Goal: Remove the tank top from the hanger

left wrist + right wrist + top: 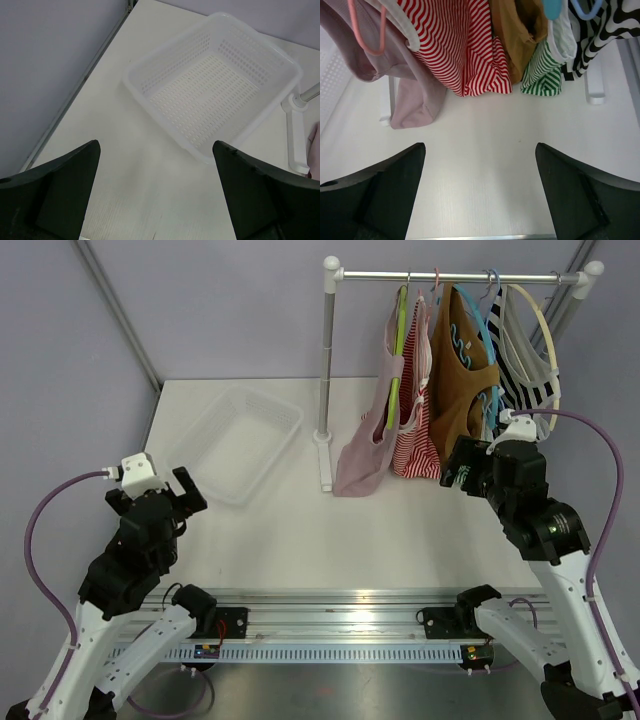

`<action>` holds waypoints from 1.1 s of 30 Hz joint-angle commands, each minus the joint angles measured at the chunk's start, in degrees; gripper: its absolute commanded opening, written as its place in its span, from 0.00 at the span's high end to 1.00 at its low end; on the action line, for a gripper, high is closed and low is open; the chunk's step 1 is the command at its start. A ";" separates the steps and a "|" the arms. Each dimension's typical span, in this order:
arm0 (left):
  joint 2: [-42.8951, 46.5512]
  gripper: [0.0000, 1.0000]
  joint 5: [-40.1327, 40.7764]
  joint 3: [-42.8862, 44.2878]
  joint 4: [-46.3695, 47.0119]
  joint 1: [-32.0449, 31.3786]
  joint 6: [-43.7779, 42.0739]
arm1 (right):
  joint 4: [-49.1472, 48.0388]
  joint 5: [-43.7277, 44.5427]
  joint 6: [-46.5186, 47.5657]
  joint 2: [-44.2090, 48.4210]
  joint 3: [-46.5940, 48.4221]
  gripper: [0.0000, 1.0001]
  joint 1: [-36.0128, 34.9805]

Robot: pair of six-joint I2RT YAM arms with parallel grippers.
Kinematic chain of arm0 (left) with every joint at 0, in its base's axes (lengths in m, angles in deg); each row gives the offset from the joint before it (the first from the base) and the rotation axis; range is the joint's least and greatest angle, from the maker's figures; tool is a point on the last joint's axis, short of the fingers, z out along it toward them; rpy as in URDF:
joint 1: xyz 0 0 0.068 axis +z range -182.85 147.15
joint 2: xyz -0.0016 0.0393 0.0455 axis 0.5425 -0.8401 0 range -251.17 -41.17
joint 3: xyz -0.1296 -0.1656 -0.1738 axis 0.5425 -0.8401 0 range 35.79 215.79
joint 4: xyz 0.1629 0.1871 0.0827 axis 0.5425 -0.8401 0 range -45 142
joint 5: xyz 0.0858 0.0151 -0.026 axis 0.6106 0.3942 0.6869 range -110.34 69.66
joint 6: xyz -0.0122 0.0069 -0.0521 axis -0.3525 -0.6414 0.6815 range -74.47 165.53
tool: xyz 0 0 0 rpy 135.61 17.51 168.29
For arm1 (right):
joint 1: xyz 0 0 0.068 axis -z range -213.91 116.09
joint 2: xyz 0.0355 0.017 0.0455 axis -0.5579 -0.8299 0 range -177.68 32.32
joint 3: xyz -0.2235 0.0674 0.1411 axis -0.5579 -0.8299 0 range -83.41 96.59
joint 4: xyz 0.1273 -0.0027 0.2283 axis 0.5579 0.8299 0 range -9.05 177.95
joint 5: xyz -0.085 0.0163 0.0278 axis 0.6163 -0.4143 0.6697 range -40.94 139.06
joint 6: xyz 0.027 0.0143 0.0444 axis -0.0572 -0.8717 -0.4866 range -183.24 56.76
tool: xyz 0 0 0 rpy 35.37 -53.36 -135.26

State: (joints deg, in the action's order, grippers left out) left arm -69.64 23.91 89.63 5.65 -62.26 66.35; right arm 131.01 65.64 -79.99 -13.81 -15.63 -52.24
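Note:
Several tank tops hang on hangers from a rail at the back right: a pale pink one on a green hanger, a red-striped one, a brown one and a black-and-white striped one. The right wrist view shows the pink top, the red-striped top, the brown top and a green-striped hem. My right gripper is open and empty, just below and in front of the hanging clothes. My left gripper is open and empty at the left, near the basket.
A white perforated plastic basket lies on the table at the left, also in the left wrist view. The rack's white post and foot stand mid-table. A second foot stands at the right.

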 commanded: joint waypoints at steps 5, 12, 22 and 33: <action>0.34 0.01 1.37 -0.32 3.37 -0.03 0.63 | -10.50 -12.76 1.90 -0.98 3.39 0.00 -0.48; 0.43 0.01 0.40 -0.41 3.54 -0.03 0.54 | -13.59 -21.67 0.23 -10.11 15.78 0.01 -0.48; 0.08 0.01 -1.62 -0.41 4.16 -0.03 0.28 | -9.64 -19.13 1.02 -31.53 42.65 0.14 -0.39; -0.10 0.01 -3.64 -0.67 4.51 -0.03 -0.34 | 3.53 -11.41 5.76 -53.00 71.05 0.28 -3.11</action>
State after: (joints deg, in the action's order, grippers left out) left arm -69.64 21.39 89.59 6.72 -62.26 66.31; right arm 129.11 49.33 -77.90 -63.76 47.96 -53.02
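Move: Ahead of the right hand, about 21 cm out, 12 cm to its left and some 15 cm higher, is the near shoulder of the mauve tank top on its green hanger. The red-striped top hangs about 5 cm to the right of that shoulder, at much the same reach and slightly lower; the brown top is roughly 10 cm to its right. From the left hand the shoulder is about 22 cm ahead, 45 cm right and 16 cm up. Swinging up and to the left first, then driving forward, the right hand goes about 18 cm out, 17 cm up and 12 cm left to the near shoulder of the mauve tank top. The wrist swings roughly 15 to 20 degrees counter-clockwise and tips the fingers up about 15; they close by about a quarter, ending either side of the green hanger and strap without pinching them. ##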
